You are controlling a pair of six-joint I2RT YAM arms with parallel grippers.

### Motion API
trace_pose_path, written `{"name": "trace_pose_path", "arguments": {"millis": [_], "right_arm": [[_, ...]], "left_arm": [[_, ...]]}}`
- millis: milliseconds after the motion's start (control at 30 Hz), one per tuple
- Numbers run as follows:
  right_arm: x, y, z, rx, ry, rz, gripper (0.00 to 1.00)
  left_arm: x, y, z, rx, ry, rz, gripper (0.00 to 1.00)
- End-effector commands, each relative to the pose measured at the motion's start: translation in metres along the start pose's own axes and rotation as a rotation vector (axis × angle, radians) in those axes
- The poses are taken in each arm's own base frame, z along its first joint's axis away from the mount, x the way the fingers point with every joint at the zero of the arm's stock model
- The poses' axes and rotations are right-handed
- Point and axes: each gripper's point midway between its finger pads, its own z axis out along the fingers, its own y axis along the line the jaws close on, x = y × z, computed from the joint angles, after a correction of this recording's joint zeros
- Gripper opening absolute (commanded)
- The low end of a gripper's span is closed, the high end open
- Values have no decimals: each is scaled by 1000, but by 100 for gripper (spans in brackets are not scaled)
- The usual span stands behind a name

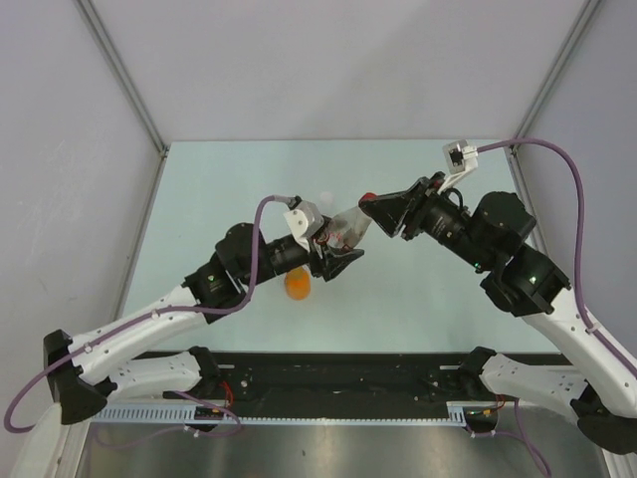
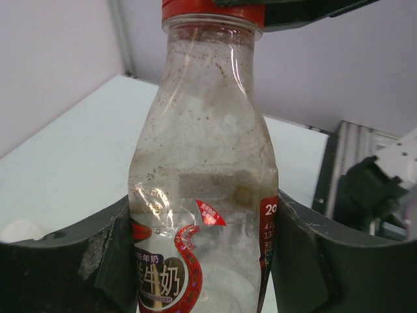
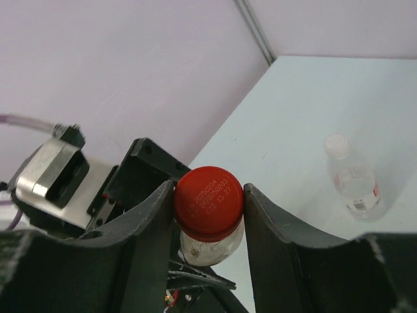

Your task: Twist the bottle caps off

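A clear bottle (image 2: 202, 163) with a red-and-purple label is held off the table, tilted, between the two arms. My left gripper (image 2: 205, 261) is shut on its body, with the dark fingers (image 2: 326, 261) pressed against both sides of the label. The bottle's red cap (image 3: 208, 202) sits between the fingers of my right gripper (image 3: 208, 192), which is shut on it, both pads touching the cap's rim. From above, the bottle (image 1: 348, 230) spans from my left gripper (image 1: 341, 246) to my right gripper (image 1: 373, 207). A squat orange bottle (image 1: 298, 285) stands on the table under the left arm.
Another clear bottle (image 3: 352, 177) with a white cap stands on the pale green table (image 1: 249, 179), seen in the right wrist view. Grey walls enclose the table on the left, back and right. A black rail (image 1: 338, 373) runs along the near edge.
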Motion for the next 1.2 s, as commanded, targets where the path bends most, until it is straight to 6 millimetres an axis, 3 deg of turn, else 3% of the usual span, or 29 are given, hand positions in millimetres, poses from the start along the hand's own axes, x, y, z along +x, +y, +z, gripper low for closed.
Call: {"name": "trace_pose_path", "arguments": {"millis": [0, 233, 467, 667, 700, 833, 1167], "right_arm": [[6, 17, -4, -150, 27, -176, 0], [15, 42, -23, -326, 62, -277, 0], [31, 78, -55, -590, 128, -364, 0], [47, 87, -72, -706, 196, -403, 0], [49, 89, -76, -730, 203, -412, 0], [57, 96, -93, -827, 232, -460, 0], [78, 94, -113, -944, 308, -523, 0]], "left_arm": [[-66, -67, -29, 436, -169, -112, 0], [-87, -79, -43, 633, -197, -172, 0], [-84, -95, -51, 870, -139, -284, 0], [-91, -109, -65, 1051, -100, -309, 0], [-85, -109, -62, 1078, -72, -329, 0], [-101, -116, -78, 1211, -95, -389, 0], [-100, -116, -66, 1242, -66, -438, 0]]}}
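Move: The right fingers already pinch the bottle's red cap, right at its pads. The left hand grips the bottle's body, with the cap about 2 cm ahead, 5 cm to the right and 8 cm above. Down on the table, the clear bottle stands some 9 cm ahead of the left hand and 5 cm to its left, and the orange bottle about 11 cm to that hand's left and 1 cm back, both some 25 cm lower. Still gripping bottle and cap, both hands draw back some 13 cm, left swinging 70 degrees clockwise, right counter-clockwise. ##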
